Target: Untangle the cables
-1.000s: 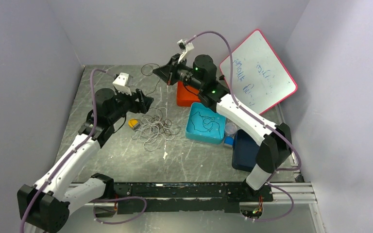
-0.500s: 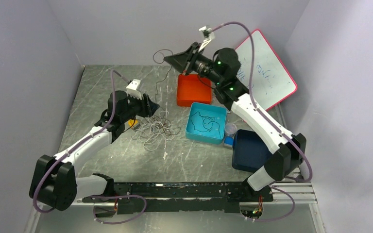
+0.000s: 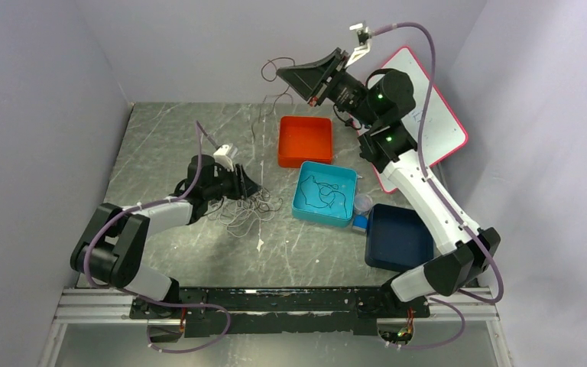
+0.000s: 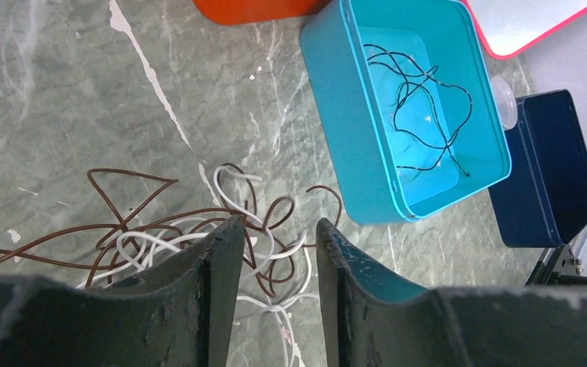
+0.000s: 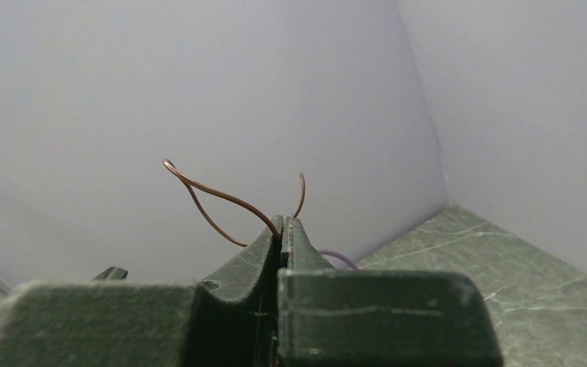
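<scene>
A tangle of white and brown cables (image 3: 241, 211) lies on the table left of centre, and it also shows in the left wrist view (image 4: 168, 229). My left gripper (image 3: 257, 188) is low over the tangle and open. In its wrist view (image 4: 279, 233) white and brown strands lie between the jaws. My right gripper (image 3: 282, 73) is raised high at the back and shut on a brown cable (image 5: 214, 195). That brown cable (image 3: 259, 122) loops above the fingers and hangs down clear of the tangle. A black cable (image 4: 416, 99) lies in the teal box (image 3: 299, 200).
An orange box (image 3: 304, 142) stands at the back centre, with the teal box in front of it. A navy box (image 3: 397, 238) and a small clear cup (image 3: 362, 202) are to the right. A pink-framed whiteboard (image 3: 445, 131) leans at the back right. Walls enclose three sides.
My right gripper has risen and moved right, carrying the brown cable with it. My left arm has reached forward and down, its gripper now low on the tangle.
</scene>
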Available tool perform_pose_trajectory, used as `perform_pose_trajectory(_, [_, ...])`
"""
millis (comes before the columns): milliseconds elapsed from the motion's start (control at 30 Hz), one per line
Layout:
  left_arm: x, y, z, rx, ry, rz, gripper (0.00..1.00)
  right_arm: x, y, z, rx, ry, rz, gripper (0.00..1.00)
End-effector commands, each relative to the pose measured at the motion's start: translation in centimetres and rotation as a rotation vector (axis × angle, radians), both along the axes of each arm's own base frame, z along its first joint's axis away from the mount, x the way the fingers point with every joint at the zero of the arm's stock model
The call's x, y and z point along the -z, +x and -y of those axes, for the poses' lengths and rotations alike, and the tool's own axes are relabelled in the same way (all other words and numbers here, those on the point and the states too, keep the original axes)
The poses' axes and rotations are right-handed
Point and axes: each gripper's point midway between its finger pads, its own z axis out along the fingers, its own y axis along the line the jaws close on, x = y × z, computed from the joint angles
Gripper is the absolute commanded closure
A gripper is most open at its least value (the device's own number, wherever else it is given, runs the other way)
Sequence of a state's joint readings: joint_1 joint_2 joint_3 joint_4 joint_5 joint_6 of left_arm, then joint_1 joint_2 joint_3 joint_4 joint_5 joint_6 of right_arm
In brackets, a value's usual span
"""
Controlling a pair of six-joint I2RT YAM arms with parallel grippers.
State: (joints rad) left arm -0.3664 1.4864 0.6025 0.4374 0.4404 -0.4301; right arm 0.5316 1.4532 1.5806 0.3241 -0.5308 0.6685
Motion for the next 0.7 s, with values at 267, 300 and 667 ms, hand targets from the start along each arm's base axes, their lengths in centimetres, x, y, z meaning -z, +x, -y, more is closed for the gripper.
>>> perform_pose_trajectory(267, [3.1, -1.7, -0.3, -0.012, 0.063, -0.042, 0.59, -3.0, 0.5, 4.9, 0.266, -0.045, 0.128, 1.00])
perform_pose_trajectory(300, [3.1, -1.7, -0.5, -0.023, 0.067, -0.045, 0.59, -2.5, 0.8, 5.2, 0.295, -0.064, 0.121, 1.00])
perform_pose_trajectory(667, [-1.6, 0.0, -2.7, -0.174, 0.126, 0.010, 0.52, 3.8, 4.3, 8.3, 0.540, -0.250, 0.026, 1.00])
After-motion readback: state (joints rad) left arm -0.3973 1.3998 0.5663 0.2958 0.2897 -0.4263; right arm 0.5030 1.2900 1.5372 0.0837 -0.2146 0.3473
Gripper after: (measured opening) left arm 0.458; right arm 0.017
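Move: The right hand, holding the brown cable high up, has the red tray about 17 cm ahead, 7 cm to its right and some 50 cm below; the turquoise bin lies about 2 cm ahead and 12 cm right, equally far below. The left hand has the cable tangle about 4 cm back, 2 cm left and 8 cm below, and the turquoise bin roughly 19 cm to its right, level with it. Right carries the pinched brown cable 7 cm right, swinging clockwise; left, half open, dips 4 cm, then rises. ##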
